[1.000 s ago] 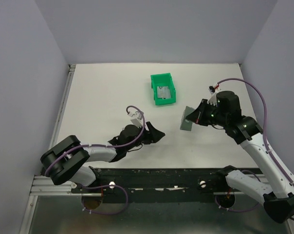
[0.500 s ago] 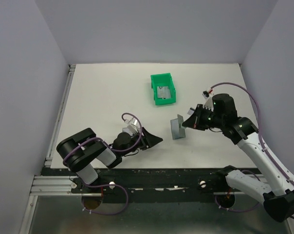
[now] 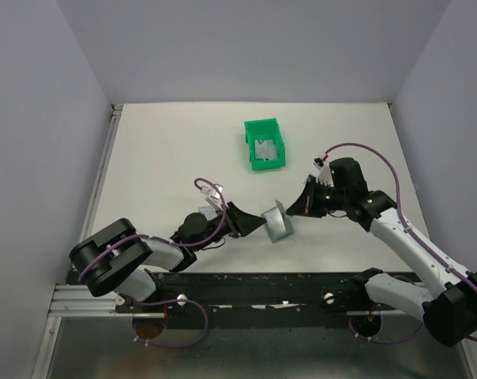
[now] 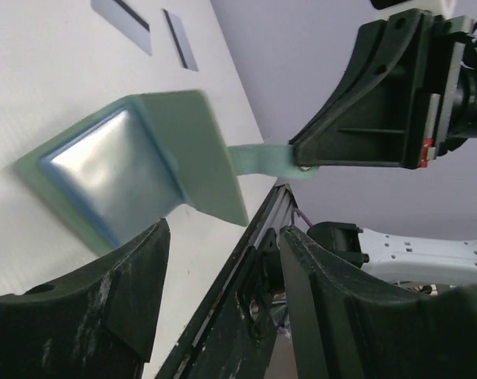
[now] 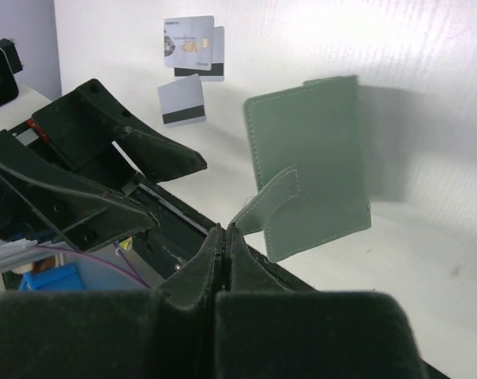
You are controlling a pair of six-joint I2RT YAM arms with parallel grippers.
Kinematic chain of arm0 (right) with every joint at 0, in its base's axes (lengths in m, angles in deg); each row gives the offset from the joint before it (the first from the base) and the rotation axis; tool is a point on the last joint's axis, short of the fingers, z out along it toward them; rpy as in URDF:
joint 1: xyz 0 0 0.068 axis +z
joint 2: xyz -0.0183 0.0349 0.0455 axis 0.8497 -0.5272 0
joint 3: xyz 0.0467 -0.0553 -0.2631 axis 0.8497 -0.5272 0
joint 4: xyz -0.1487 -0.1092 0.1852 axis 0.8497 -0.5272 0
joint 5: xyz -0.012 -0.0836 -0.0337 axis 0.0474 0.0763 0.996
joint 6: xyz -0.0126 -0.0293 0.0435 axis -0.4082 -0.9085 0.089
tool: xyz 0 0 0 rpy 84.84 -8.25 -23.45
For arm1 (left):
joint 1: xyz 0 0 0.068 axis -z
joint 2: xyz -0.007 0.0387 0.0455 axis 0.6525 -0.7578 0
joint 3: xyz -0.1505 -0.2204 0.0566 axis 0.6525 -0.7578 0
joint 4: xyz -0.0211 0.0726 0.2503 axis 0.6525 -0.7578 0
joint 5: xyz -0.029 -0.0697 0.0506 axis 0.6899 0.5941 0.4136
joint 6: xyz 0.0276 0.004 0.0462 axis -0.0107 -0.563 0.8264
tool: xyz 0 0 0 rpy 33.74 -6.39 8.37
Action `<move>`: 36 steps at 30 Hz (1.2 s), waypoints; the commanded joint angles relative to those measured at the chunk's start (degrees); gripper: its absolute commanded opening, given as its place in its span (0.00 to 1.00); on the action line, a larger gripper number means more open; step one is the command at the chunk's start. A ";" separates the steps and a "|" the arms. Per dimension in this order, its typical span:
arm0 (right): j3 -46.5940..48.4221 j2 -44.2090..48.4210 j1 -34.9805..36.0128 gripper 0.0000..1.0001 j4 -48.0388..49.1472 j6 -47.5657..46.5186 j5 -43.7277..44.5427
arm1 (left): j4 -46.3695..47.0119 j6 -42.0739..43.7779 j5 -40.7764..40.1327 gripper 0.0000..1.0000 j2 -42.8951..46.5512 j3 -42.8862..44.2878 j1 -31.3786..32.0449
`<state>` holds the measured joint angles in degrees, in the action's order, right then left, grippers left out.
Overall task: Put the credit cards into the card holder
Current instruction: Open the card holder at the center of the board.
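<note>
The grey-green card holder (image 3: 276, 226) hangs half open by its strap between my two grippers, its lower edge clear of the table. My right gripper (image 3: 295, 209) is shut on that strap (image 5: 274, 197). In the left wrist view the card holder (image 4: 136, 170) shows a shiny grey-blue pocket. My left gripper (image 3: 254, 223) is open, its tips just left of the holder with nothing between them (image 4: 227, 229). Three credit cards lie on the white table past the holder; one (image 5: 181, 101) shows a black stripe, and two overlap (image 5: 189, 43). The left wrist view shows two credit cards (image 4: 122, 12).
A bright green bin (image 3: 254, 126) with something flat and grey inside stands behind the grippers at mid table. The black rail (image 3: 270, 280) of the table's front edge runs close under both grippers. Pale walls close the table in on three sides.
My right gripper has carried the card holder left and nearer the front edge. My left gripper has risen a little, still open.
</note>
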<state>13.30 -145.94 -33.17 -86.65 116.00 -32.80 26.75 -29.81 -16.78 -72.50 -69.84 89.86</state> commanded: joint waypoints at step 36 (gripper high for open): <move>-5.68 0.85 -0.41 0.36 -10.15 -1.83 29.16 | -47.84 18.06 -1.00 0.27 -19.17 39.77 10.38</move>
<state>5.19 -146.31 -33.19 -93.58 115.02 -7.95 -16.61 -13.86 -20.06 -88.76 -33.60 99.32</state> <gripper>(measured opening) 0.254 0.281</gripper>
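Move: The card holder is half open and hangs by its strap from the right fingers, its middle about 4 cm to that hand's left, 2 cm back and 5 cm below. From the open, empty left hand, the holder lies roughly 7 cm to the right, level fore and aft, and 3 cm lower. The left-hand cards lie on the table about 17 cm left and 5 cm ahead of the left hand; a striped card lies 13 cm ahead and 11 cm right of the right hand, some 15 cm lower. The right hand lowers the card holder by its strap about 9 cm, carries it some 8 cm to the right while its fingers steepen towards pointing down, and only at the end starts to open around the strap. The left hand first lifts 4 cm while going right, then drops to 5 cm below its start and keeps on right, about 11 cm in all, tipping its fingers down some 25 degrees and narrowing them until the tips come up to the edge of the raised flap. ##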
